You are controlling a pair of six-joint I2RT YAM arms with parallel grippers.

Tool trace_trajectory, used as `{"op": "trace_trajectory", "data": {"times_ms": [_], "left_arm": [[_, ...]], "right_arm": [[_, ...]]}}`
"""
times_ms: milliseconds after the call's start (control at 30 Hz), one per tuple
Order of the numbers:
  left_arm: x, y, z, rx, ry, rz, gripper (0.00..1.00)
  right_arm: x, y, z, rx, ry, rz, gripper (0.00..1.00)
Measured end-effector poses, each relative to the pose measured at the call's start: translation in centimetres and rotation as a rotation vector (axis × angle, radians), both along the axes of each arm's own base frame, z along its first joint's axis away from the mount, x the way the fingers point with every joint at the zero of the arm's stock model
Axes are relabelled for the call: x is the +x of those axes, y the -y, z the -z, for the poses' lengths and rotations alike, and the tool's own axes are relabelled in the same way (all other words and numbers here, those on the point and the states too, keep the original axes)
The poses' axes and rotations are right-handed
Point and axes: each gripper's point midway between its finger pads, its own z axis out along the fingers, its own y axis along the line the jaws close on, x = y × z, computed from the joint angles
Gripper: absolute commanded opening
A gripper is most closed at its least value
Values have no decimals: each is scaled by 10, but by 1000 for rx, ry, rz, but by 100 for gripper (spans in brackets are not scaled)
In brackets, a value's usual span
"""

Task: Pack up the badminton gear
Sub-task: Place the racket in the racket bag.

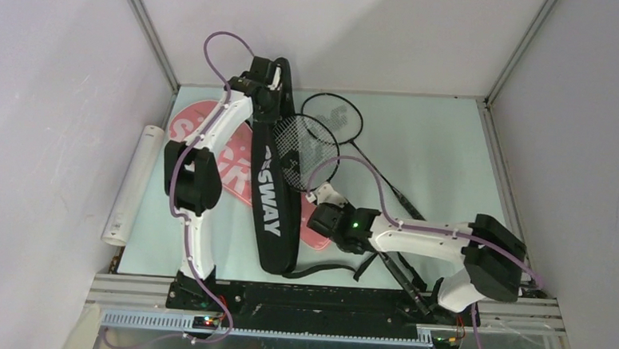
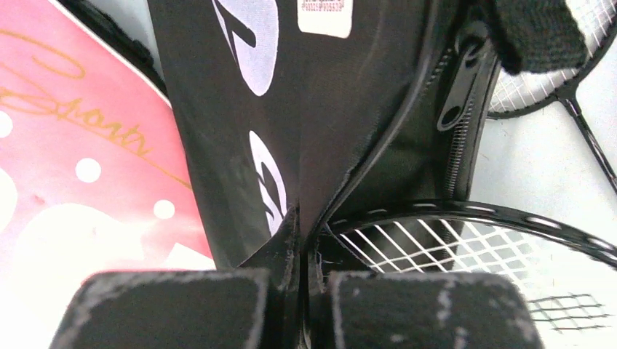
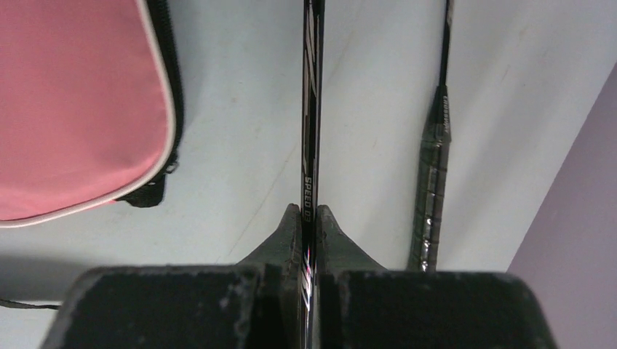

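Note:
The black "CROSSWAY" bag (image 1: 276, 213) lies lengthwise across the pink bag (image 1: 200, 133) on the pale mat. At the bag's far end my left gripper (image 1: 269, 88) is shut on its edge (image 2: 309, 233), beside the open zipper (image 2: 455, 102). One black racket's head (image 1: 307, 150) rests against that opening (image 2: 473, 240). My right gripper (image 1: 321, 199) is shut on this racket's thin shaft (image 3: 311, 109). A second black racket (image 1: 333, 112) lies behind it, its handle (image 3: 433, 182) to the right of my right fingers. A white tube (image 1: 134, 181) lies along the left wall.
Grey walls and metal rails (image 1: 146, 30) close in the mat on three sides. The pink bag's rounded end (image 3: 73, 109) sits just left of the held shaft. A black strap (image 1: 325, 270) trails from the black bag near the arm bases.

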Motion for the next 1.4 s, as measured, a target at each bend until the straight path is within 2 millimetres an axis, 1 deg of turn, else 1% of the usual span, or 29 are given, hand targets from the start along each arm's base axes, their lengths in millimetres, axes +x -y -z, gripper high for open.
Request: {"op": "trace_trajectory", "data": {"times_ms": [100,167,233,300,367,467,567,633,733,833,933,1000,1133,1167,1200,1233,1267,1300,1333,1400], "left_arm": [[-6,-3,-1,-4,0,-27,0],[-14,-5,0,-13,-4,-43,0],[-25,-7,5,-22,-16,-57,0],[-37,-5,10,-45,-27,-60,0],[-45,0,12,-73,-22,-48,0],[-63,16,11,-159,-28,1,0],[-82,36,6,-263,-30,63,0],[-95,46,3,-325,-31,97,0],[-109,56,-2,-403,-20,136,0],[-108,58,-7,-448,36,148,0],[-108,58,-13,-473,95,155,0],[-109,60,-22,-494,129,173,0],[-113,65,-39,-532,175,206,0],[-113,65,-41,-534,179,209,0],[-112,66,-43,-535,181,209,0],[-112,66,-44,-536,180,207,0],[-112,65,-45,-537,171,201,0],[-113,65,-47,-536,161,198,0],[-114,67,-49,-536,139,196,0],[-114,70,-51,-527,108,196,0]], "right_arm": [[-4,-12,8,-22,-18,-22,0],[-4,-23,12,-6,-32,-35,0],[-1,-41,13,39,-50,-43,0],[5,-59,10,85,-58,-47,0],[14,-80,5,143,-62,-53,0],[30,-108,-6,257,-39,-66,0],[50,-128,-20,373,-8,-76,0],[65,-136,-26,436,14,-72,0],[88,-143,-31,516,33,-69,0],[106,-147,-30,582,12,-82,0],[117,-152,-30,655,-24,-108,0],[122,-155,-30,694,-43,-120,0],[125,-158,-31,741,-96,-138,0],[124,-160,-33,748,-111,-148,2],[123,-161,-35,755,-127,-155,13],[121,-162,-36,761,-144,-160,21],[120,-162,-36,768,-164,-164,37],[118,-163,-36,775,-181,-169,44],[118,-165,-39,789,-191,-179,53],[118,-165,-42,793,-198,-187,61]]}}
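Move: The racket, pinched by its shaft in the right hand, is bound for the racket bag's open mouth, about 25 cm ahead and 23 cm left of that hand; its head lies some 21 ahead and 15 left. The left hand still pinches the mouth's edge, with the racket head roughly 7 cm back, 12 right and 6 below. From the left hand, the pink bag's middle is 14 back, 4 left, and the second racket's head 5 ahead, 21 right. The racket is carried left and forward by the right hand, about 16 and 12 cm, head first into the mouth of the racket bag, the hand rolling some 45 degrees so its fingers swing to point left; at the end those fingers open about halfway and release the shaft. Meanwhile the left hand keeps the bag's edge pinched, drawing it back and then also right over the racket head, rolling its left side down and finally lifting. ##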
